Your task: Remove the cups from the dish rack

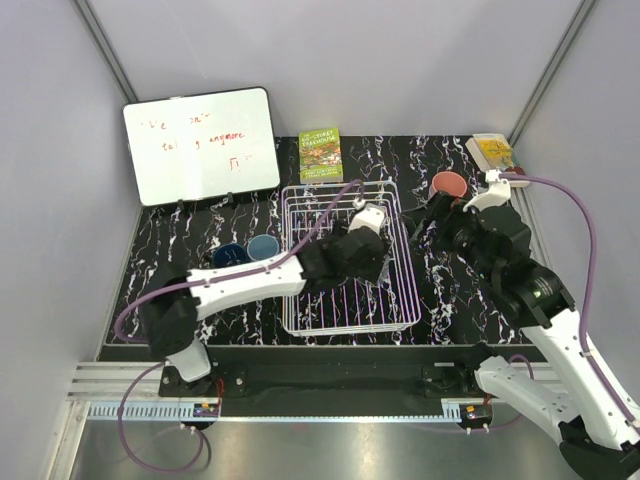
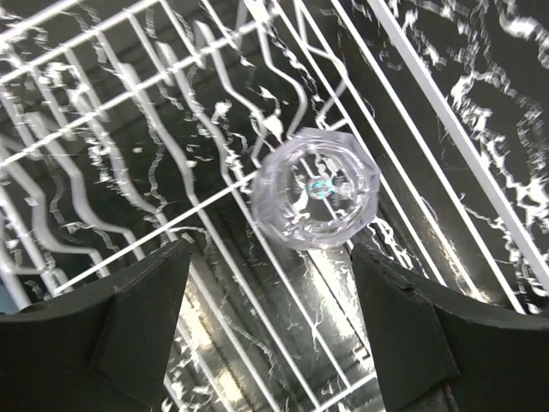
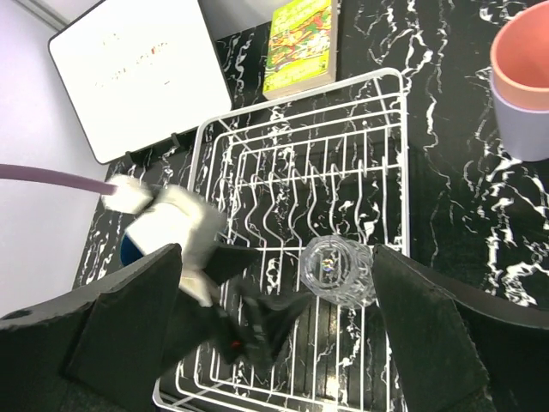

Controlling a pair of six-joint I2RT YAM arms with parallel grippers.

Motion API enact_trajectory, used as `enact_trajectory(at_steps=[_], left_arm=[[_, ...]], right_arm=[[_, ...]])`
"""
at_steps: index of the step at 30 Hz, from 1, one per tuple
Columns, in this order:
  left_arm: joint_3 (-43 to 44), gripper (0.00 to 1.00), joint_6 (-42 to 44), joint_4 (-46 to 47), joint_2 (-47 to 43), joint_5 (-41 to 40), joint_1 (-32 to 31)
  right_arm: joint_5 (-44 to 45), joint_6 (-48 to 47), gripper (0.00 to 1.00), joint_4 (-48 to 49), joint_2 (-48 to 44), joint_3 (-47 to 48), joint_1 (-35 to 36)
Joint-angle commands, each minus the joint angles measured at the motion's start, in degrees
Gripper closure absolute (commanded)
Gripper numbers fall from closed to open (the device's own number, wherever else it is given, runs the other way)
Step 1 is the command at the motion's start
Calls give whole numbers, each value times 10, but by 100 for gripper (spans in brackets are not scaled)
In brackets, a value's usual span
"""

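Observation:
The white wire dish rack (image 1: 296, 300) sits mid-table. A clear faceted glass cup (image 2: 316, 189) stands upright on its grid floor (image 2: 215, 196), near the right wall. My left gripper (image 2: 270, 287) is inside the rack, open, the glass just beyond its fingertips and untouched. The right wrist view shows the same glass (image 3: 340, 271) with the left gripper (image 3: 262, 322) beside it. My right gripper (image 3: 276, 257) hangs open high above the rack (image 3: 401, 129), holding nothing. A salmon-pink cup (image 3: 525, 51) is nested in a lavender cup (image 3: 525, 129) on the table right of the rack.
A dark blue cup (image 1: 228, 255) and a light blue cup (image 1: 263, 246) stand left of the rack. A whiteboard (image 1: 200, 145) leans at the back left, a green book (image 1: 320, 155) lies behind the rack, and a yellow book (image 1: 493, 152) is at the back right.

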Motion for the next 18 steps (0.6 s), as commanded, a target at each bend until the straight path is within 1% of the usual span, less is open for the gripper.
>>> enact_trajectory(at_steps=[1, 7, 13, 18], left_arm=[[46, 18, 20, 24, 42, -18, -11], [79, 17, 37, 32, 86, -36, -32], [85, 16, 41, 51, 99, -38, -38], [107, 16, 46, 46, 132, -62, -38]], right_arm=[[36, -10, 0, -38, -7, 16, 2], [41, -10, 0, -43, -17, 9, 2], [31, -5, 0, -45, -33, -5, 2], [27, 2, 0, -55, -45, -13, 2]])
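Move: The clear glass stands in the dish rack, about 3 cm ahead of the left hand, 4 cm to its right and 7 cm below. The rack's right rail runs some 8 cm right of the glass; the stacked pink and purple cups stand roughly 16 cm beyond the glass and 19 cm to its right. From the right hand, the glass lies about 5 cm ahead, 8 cm left and 22 cm below. Left hand, fingers open, shifts 5 cm right and sinks 3 towards the glass; right retreats 2 cm back-right. ##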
